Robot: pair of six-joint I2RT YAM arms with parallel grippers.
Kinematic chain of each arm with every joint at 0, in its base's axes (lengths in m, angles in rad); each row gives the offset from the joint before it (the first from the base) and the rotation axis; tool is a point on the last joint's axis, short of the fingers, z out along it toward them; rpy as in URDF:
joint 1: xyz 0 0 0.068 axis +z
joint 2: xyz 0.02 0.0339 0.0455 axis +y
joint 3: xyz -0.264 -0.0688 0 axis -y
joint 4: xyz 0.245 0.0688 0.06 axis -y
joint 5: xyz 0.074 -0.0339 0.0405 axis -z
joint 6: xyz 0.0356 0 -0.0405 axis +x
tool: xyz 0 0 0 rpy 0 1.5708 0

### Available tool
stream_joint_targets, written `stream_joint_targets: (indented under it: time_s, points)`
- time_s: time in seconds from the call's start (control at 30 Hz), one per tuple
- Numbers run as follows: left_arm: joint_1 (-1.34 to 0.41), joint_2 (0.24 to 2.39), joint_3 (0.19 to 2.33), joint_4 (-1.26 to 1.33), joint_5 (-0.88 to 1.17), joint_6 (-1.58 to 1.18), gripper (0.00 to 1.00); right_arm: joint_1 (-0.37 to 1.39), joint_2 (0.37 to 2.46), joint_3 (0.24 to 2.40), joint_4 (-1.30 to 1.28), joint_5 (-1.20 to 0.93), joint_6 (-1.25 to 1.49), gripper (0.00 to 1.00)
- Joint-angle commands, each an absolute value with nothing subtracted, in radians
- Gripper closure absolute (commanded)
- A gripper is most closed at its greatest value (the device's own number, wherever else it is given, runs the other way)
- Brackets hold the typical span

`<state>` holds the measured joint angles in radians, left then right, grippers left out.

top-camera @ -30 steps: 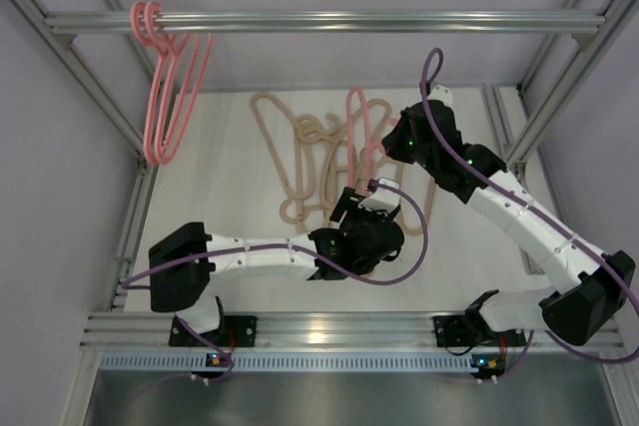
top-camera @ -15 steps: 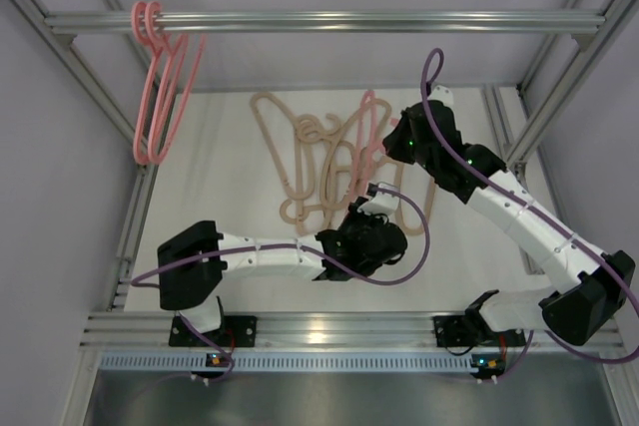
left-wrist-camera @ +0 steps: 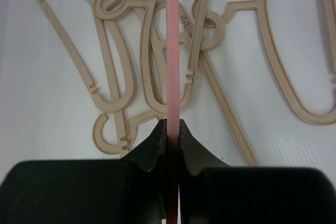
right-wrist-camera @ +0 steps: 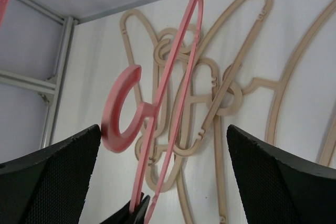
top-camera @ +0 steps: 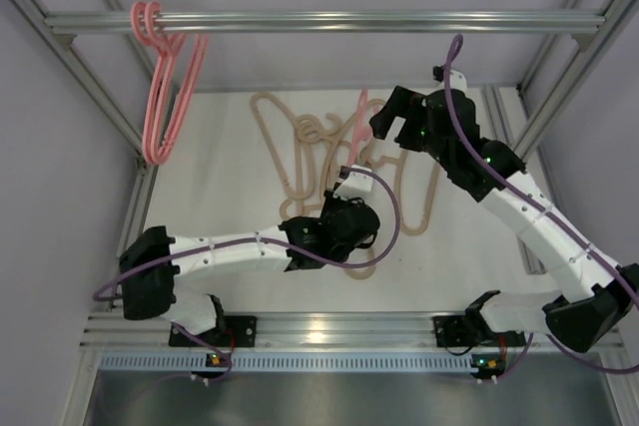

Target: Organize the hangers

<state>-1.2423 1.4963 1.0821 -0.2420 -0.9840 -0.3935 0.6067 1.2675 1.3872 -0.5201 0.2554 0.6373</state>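
Note:
My left gripper (top-camera: 346,177) (left-wrist-camera: 173,129) is shut on the lower bar of a pink hanger (top-camera: 357,127) (left-wrist-camera: 173,51) (right-wrist-camera: 181,61), which stands on edge above the table with its hook (right-wrist-camera: 119,115) to one side. My right gripper (top-camera: 392,127) (right-wrist-camera: 163,129) hangs wide open just beside and above that hanger, touching nothing. Several beige hangers (top-camera: 300,157) (left-wrist-camera: 113,66) (right-wrist-camera: 210,93) lie tangled flat on the white table. Two more pink hangers (top-camera: 165,97) hang by their hooks at the left end of the silver bar (top-camera: 329,22).
Aluminium frame posts slant down on the left (top-camera: 100,77) and on the right (top-camera: 559,77) of the table. A purple cable (top-camera: 384,236) loops from the left wrist over the near hangers. One large beige hanger (top-camera: 424,197) lies under the right arm.
The left gripper shut on the pink hanger and took it over, moving left. The right gripper opened, let go and rose toward the back.

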Motion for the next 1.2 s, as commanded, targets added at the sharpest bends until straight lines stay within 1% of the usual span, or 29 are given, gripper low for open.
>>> stream_joint_targets:
  time_s: [0.0, 0.17, 0.33, 0.43, 0.53, 0.67, 0.83, 0.9, 1.03, 1.17]
  points:
    - [-1.186, 1.404, 1.069, -0.273, -0.881, -0.414, 1.0, 0.566, 1.186, 1.434, -0.517, 0.224, 0.604, 0.01]
    - [-1.103, 1.299, 1.054, -0.348, -0.744, -0.416, 1.0, 0.52, 1.097, 1.417, -0.511, 0.186, 0.568, 0.01]
    - [-1.028, 1.211, 1.118, -0.469, -0.635, -0.397, 1.0, 0.488, 1.013, 1.347, -0.491, 0.158, 0.508, 0.01]
    - [-1.005, 1.165, 1.178, -0.578, -0.608, -0.376, 1.0, 0.48, 0.977, 1.286, -0.471, 0.149, 0.462, 0.0]
    - [-0.971, 1.123, 1.284, -0.696, -0.552, -0.361, 1.0, 0.474, 0.962, 1.235, -0.463, 0.137, 0.44, 0.01]
    - [-0.888, 1.112, 1.503, -0.88, -0.476, -0.359, 1.0, 0.469, 0.953, 1.192, -0.456, 0.107, 0.428, 0.01]
    - [-0.798, 1.152, 1.71, -1.061, -0.471, -0.336, 1.0, 0.465, 0.939, 1.147, -0.425, 0.081, 0.425, 0.0]
    - [-0.769, 1.175, 1.8, -1.104, -0.469, -0.327, 1.0, 0.462, 0.936, 1.14, -0.422, 0.071, 0.425, 0.01]
    - [-0.735, 1.236, 1.914, -1.172, -0.495, -0.316, 1.0, 0.46, 0.927, 1.118, -0.404, 0.054, 0.422, 0.01]
    - [-0.66, 1.305, 2.02, -1.213, -0.468, -0.275, 1.0, 0.459, 0.919, 1.101, -0.391, 0.038, 0.423, 0.01]
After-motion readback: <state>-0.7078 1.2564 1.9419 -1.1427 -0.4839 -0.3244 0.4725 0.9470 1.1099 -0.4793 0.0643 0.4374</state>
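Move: The left gripper already holds the third pink hanger. The free stretch of rail beside the two hung pink hangers lies about 25 cm to its left, 11 cm ahead and 30 cm above. Those two hang some 30 cm left, 10 cm ahead and 27 cm up; the tan hanger pile lies on the table about 9 cm ahead, 2 cm left and 18 cm below. From the right gripper that rail spot is roughly 32 cm left, 3 cm ahead and 17 cm up. Carry the pink hanger away with the left gripper, fingers kept shut on it: first mostly left over the table, then steeply up and left towards the rail, about 24 cm up and 18 cm left in all, rolling the hand's left side down some 15 degrees. Draw the open right gripper back and right, rising about 7 cm to clear the hanger, then sink again. ##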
